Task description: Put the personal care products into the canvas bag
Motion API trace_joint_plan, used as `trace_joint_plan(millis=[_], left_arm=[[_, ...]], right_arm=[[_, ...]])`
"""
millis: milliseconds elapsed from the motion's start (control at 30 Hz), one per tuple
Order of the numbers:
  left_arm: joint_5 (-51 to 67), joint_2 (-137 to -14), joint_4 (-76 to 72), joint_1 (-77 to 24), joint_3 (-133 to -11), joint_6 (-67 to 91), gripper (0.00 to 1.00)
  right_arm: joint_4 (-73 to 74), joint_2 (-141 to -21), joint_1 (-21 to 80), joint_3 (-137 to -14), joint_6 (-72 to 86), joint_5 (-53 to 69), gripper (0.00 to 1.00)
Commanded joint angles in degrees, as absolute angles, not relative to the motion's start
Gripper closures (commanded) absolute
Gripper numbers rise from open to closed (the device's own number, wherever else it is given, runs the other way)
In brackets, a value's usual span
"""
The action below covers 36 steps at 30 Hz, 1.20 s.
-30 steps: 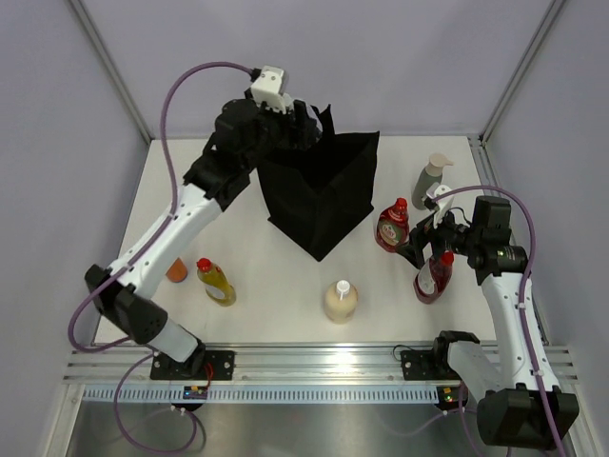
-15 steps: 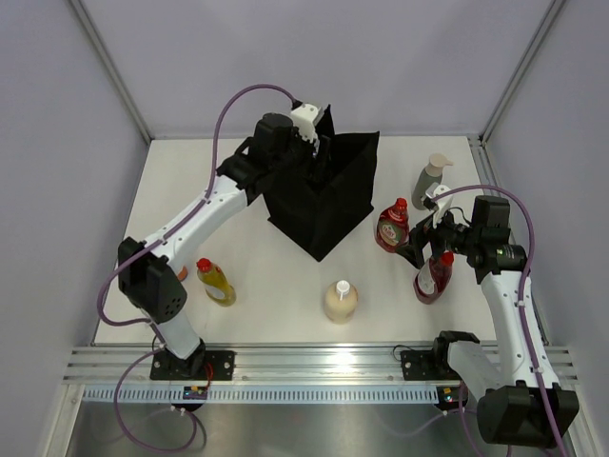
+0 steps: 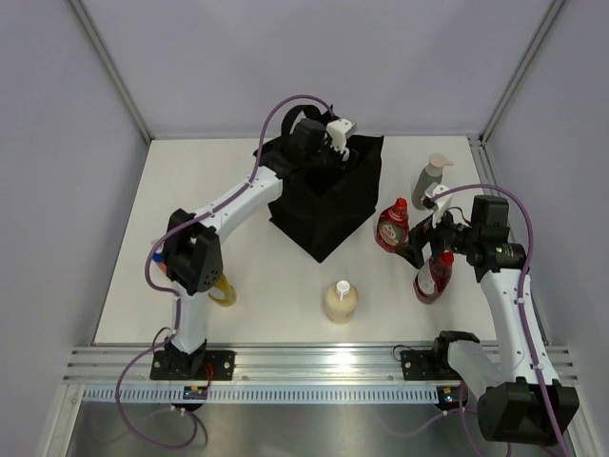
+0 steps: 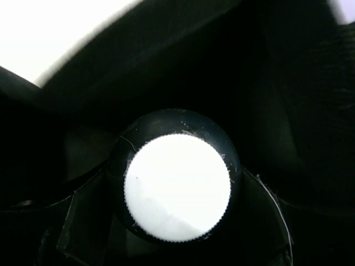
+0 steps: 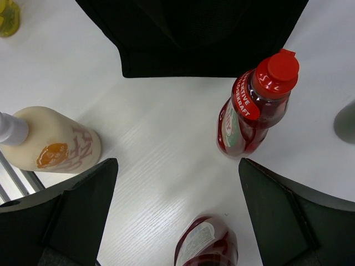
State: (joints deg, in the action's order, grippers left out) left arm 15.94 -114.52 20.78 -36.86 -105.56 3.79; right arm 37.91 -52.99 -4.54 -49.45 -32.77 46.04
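Observation:
The black canvas bag [image 3: 328, 205] stands at the table's middle back. My left gripper [image 3: 335, 150] is over its open top. In the left wrist view the gripper [image 4: 177, 185] is shut on the clear bottle, whose round white cap [image 4: 177, 185] shows between the dark fingers [image 4: 83, 221], with black bag fabric [image 4: 288, 83] all round. My right gripper [image 3: 430, 244] is open and empty above the table between two dark red bottles [image 3: 392, 226] [image 3: 434, 276]. They also show in the right wrist view [image 5: 256, 111] [image 5: 208, 244], with the gripper [image 5: 177, 216] open wide.
A cream bottle [image 3: 340, 301] stands near the front middle and shows in the right wrist view [image 5: 52, 147]. A grey-green pump bottle [image 3: 430, 178] stands at the back right. A yellow bottle [image 3: 221, 288] stands at the left, partly behind my left arm.
My left arm has swung right from the bag's left corner to over its open top, carrying the bottle. The right arm has not moved.

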Motion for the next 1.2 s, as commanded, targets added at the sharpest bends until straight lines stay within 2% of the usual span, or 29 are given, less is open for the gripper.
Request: trace_joint_plan(millis=[0,100,367,467,533,933,1167], left_arm=[[22.32,-114.52,10.02,-36.91,-111.27,6.32,0.64],[22.59,-116.36,8.62,-36.91,-111.79,7.82,0.49],[21.53,-119.35,5.80,-36.91,-111.97,11.69,0.33],[20.48,-119.79,4.84,-36.91,-110.66,12.65,0.19],[19.60,-119.36,4.31,-36.91,-110.13,12.92,0.01],[18.90,-112.51,6.85,-35.25,-113.11,13.45,0.01],[17.58,-96.90,13.26,-34.54,-111.80,11.34,0.01]], right_arm=[[38.06,-53.09,-4.66,-49.66,-33.66,46.85,0.00],[38.23,-53.00,-4.66,-49.66,-33.66,46.76,0.00],[38.14,-52.73,-4.66,-49.66,-33.66,46.41,0.00],[38.15,-52.73,-4.66,-49.66,-33.66,46.23,0.01],[38.32,-52.82,-4.66,-49.75,-33.66,46.06,0.00],[39.99,-52.39,-4.57,-49.40,-36.03,48.50,0.01],[49.97,-49.31,-4.66,-49.39,-49.02,60.01,0.01]])
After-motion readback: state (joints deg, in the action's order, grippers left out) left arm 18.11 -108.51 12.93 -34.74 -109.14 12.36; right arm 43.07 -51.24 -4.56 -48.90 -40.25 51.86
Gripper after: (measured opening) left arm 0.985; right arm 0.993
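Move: Inside the right half of the canvas bag, the left hand already holds the white-capped bottle. The bag's middle is about 5 cm to its left, level with it fore and aft, and 10 cm lower, with the bag floor some 20 cm below the hand. The red bottle stands roughly 15 cm right and 8 cm back, the grey pump bottle 25 cm right and 5 cm ahead, both about 12 cm lower. From the right hand the bag is about 17 cm ahead, 24 cm left and 8 cm lower. Lowering the white-capped bottle about 3 cm deeper into the bag while easing right and slightly forward, the left hand opens its fingers and lets go, edges a little farther that way, then climbs roughly 15 cm, veering left and slightly back, left side tipping down some 15 degrees. Late on, the open right hand draws back about 2 cm, edging left. ##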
